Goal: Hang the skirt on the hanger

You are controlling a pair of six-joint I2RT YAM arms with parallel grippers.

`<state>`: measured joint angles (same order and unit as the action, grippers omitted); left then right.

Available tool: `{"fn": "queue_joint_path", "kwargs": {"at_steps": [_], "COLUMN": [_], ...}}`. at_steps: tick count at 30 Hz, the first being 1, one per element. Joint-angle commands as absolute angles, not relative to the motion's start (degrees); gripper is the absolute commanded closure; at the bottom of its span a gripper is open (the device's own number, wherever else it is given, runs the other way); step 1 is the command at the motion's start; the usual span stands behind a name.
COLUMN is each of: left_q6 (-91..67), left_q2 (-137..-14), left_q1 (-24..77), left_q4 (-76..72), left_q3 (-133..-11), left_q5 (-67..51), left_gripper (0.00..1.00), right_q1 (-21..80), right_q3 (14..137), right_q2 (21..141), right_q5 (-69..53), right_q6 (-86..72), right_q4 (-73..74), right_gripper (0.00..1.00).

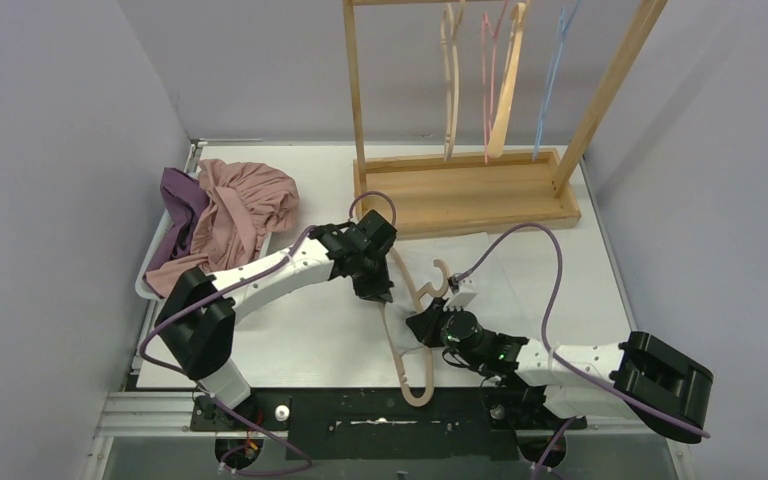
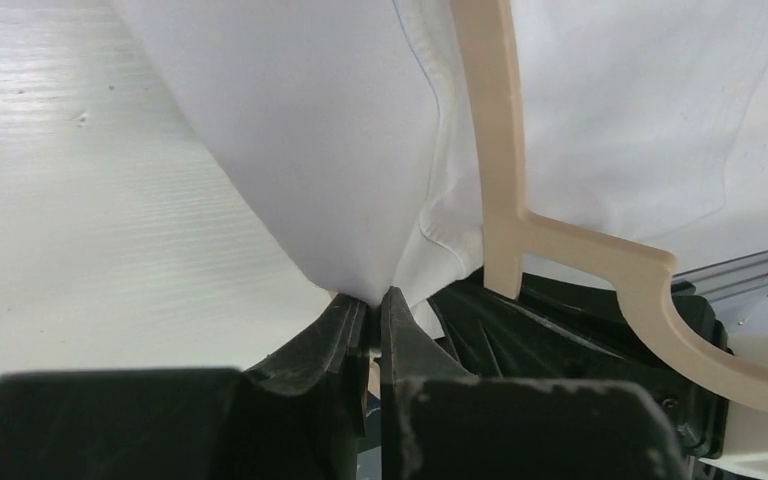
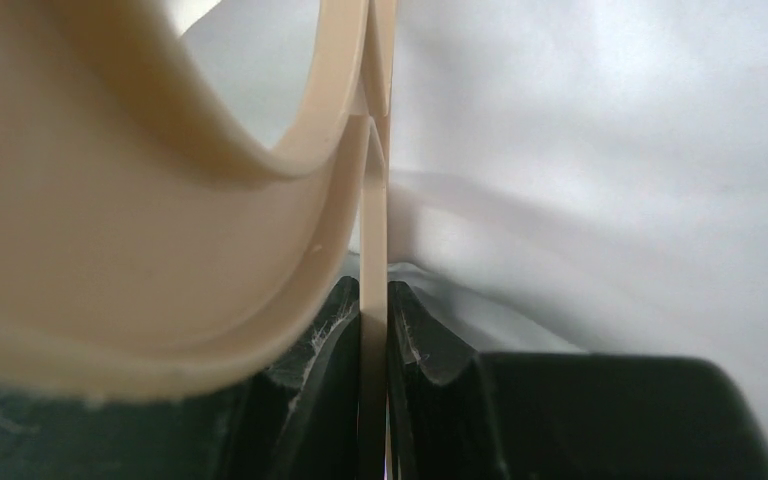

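The white skirt (image 2: 310, 120) lies on the table's middle, faint against the white top in the top view (image 1: 508, 265). My left gripper (image 2: 372, 297) is shut on a pinched fold of its edge and sits just left of the hanger (image 1: 375, 285). The beige hanger (image 1: 407, 345) lies over the skirt, its hook toward the right. Its arm crosses the left wrist view (image 2: 500, 150). My right gripper (image 3: 373, 292) is shut on the hanger's thin bar (image 3: 372, 220), gripping it near its middle (image 1: 426, 326). White skirt cloth (image 3: 610, 150) fills the space behind it.
A white bin (image 1: 146, 275) with pink and purple clothes (image 1: 230, 210) stands at the left edge. A wooden rack (image 1: 465, 190) with several hangers (image 1: 500, 80) hanging from it occupies the back. Purple cables (image 1: 550, 270) loop above the right arm.
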<state>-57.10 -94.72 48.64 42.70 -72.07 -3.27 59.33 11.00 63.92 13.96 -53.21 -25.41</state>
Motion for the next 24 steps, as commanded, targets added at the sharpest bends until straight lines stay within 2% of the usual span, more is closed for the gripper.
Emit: {"fn": "queue_joint_path", "kwargs": {"at_steps": [1, 8, 13, 16, 21, 24], "left_q6": [-53.38, -47.40, -46.18, -47.90, -49.71, -49.81], "left_q2": [-89.97, -85.61, -85.99, -85.45, -84.34, -84.50], "left_q1": [45.84, 38.00, 36.82, 36.79, 36.61, 36.45], "left_q4": [45.24, 47.15, 46.20, 44.08, 41.10, 42.22], "left_q3": [-71.94, -68.15, -66.58, -61.41, -53.77, -53.31], "left_q5": [-3.10, -5.59, -9.02, -9.97, -8.94, -5.53], "left_gripper": [1.00, 1.00, 1.00, 0.86, 0.77, 0.66], "right_q1": [59.14, 58.28, 56.51, 56.34, 56.31, 56.27], "right_q3": [14.09, 15.39, 17.66, 19.30, 24.37, 27.71], "right_q2": [62.74, 55.20, 52.35, 52.63, 53.62, 54.13], "right_q5": [14.39, 16.23, 15.09, 15.96, 22.24, 25.43], "right_q6": [-50.29, -48.26, -45.93, -46.61, -51.67, -53.40], "right_q4": [-19.24, -5.40, 1.09, 4.03, 11.90, 15.35], "right_gripper": [1.00, 1.00, 1.00, 1.00, 1.00, 1.00]}}
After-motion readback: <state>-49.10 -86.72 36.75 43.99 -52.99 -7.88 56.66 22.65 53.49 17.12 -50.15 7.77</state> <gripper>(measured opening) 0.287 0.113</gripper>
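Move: My left hand is shut on the skirt's lifted edge; the bare table where it will lie is about 10 cm to the left, 3 cm back and 9 cm down. The hanger's middle is some 5 cm right and 5 cm back of that hand, about 4 cm lower, and the rack base roughly 22 cm ahead and 17 cm right. My right hand grips the hanger; the skirt's right half lies about 9 cm to its right, 3 cm ahead and 5 cm below. I draw the skirt's edge leftward away from the hanger, about 7 cm and slightly forward. After a brief check my left hand sinks and draws back some 6 cm each way, still edging left, and opens to let the cloth go. Keeping its grip, my right hand carries the hanger about 4 cm right and 2 cm up, rolling its left side down. ##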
